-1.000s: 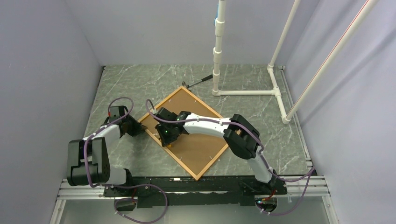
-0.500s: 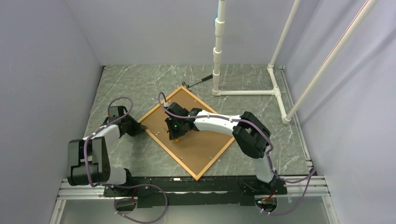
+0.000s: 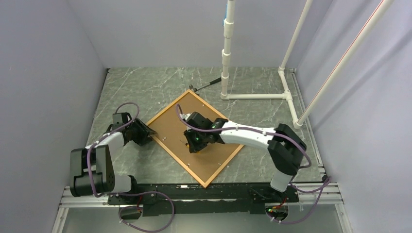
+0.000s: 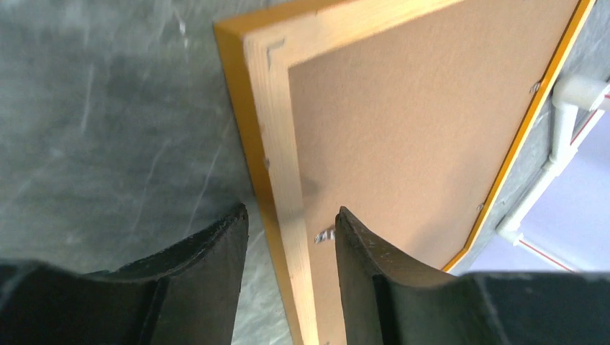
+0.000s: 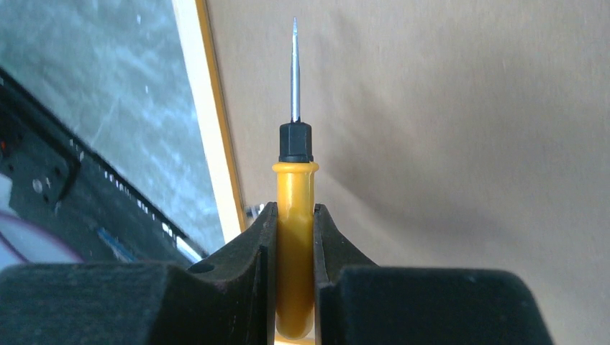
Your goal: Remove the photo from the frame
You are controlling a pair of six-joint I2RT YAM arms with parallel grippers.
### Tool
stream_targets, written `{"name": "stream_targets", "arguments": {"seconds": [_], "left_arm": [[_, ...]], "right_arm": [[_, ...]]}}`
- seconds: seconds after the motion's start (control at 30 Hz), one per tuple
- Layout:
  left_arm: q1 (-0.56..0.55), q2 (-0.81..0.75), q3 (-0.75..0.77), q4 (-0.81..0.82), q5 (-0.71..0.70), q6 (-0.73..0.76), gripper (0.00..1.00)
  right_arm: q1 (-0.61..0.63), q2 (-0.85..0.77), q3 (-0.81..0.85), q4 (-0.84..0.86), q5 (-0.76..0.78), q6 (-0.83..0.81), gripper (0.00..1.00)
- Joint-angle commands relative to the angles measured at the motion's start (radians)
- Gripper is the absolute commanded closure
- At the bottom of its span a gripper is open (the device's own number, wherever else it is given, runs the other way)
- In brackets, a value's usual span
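Observation:
The frame [image 3: 168, 109] lies back up on the table as a diamond, a thin orange border round the photo's brown board back [image 3: 187, 112]. The print side is hidden. In the left wrist view my left gripper [image 4: 290, 224] is open and straddles the frame's left edge [image 4: 277, 144], with a gap on each side. From above, the left gripper [image 3: 142, 132] sits at that left corner. My right gripper [image 5: 295, 215] is shut on a small screwdriver [image 5: 295, 194] with an orange handle. Its thin tip points across the board [image 5: 446, 144]. From above, the right gripper [image 3: 193, 144] hovers over the board's middle.
A white pipe stand [image 3: 252, 95] rises at the back right. A dark tool [image 3: 206, 83] lies behind the frame's far corner. A small metal tab [image 4: 325, 234] sticks out at the frame's inner edge. Grey walls close in both sides; a black rail [image 3: 194, 191] runs along the near edge.
My left gripper has opened at the frame's left corner. The right arm has carried the screwdriver rightward, from the frame's left edge to over the board's middle.

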Motion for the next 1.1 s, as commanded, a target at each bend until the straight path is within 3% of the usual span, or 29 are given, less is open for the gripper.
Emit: {"name": "stream_targets", "arguments": {"seconds": [0.0,0.23,0.37,0.5,0.63,0.83,1.07], "left_arm": [[-0.004,-0.077,-0.070,-0.092,0.056,0.027,0.48],[-0.098,-0.293,-0.197,-0.146,0.096,-0.127,0.48],[-0.266,-0.399,-0.229,-0.170,0.015,-0.285,0.48],[-0.318,-0.470,-0.259,-0.199,-0.064,-0.415,0.49],[-0.361,-0.446,-0.268,-0.167,-0.077,-0.487,0.51],[-0.403,-0.307,-0.240,-0.086,-0.053,-0.488,0.51],[-0.441,-0.286,-0.240,-0.083,-0.111,-0.495,0.54]], "right_arm": [[0.001,-0.108,-0.079,-0.028,-0.058,-0.039,1.00],[0.002,-0.194,-0.193,-0.030,-0.083,-0.004,1.00],[0.019,-0.208,-0.223,-0.012,-0.107,0.032,1.00],[0.052,-0.212,-0.232,-0.006,-0.103,0.058,1.00],[0.076,-0.215,-0.237,-0.018,-0.091,0.070,1.00],[0.114,-0.239,-0.258,-0.037,-0.078,0.088,1.00],[0.144,-0.274,-0.302,-0.056,-0.067,0.118,1.00]]}}
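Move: The near clip on the frame's lower-left edge lies about 8 cm back, 2 cm left and 5 cm below the right hand, which already holds the screwdriver. The side clip on the lower-right edge is 8 cm back and 13 cm right, equally low. For the open left hand, the mid-edge of that lower-left side is roughly 10 cm back and 10 cm right, just below; the upper clip is 3 cm back, 5 cm right, and the frame's left corner 4 cm ahead, 3 cm left. The near clip is what the screwdriver is carried to: the right hand, still gripping the handle, goes about 10 cm back and half as far right, sinking slightly, until the tip is over or beside the clip. Along the frame's lower-left edge the left hand slips diagonally back and right, some 14 cm, fingers staying open astride the wood, tilting about 15 degrees. ##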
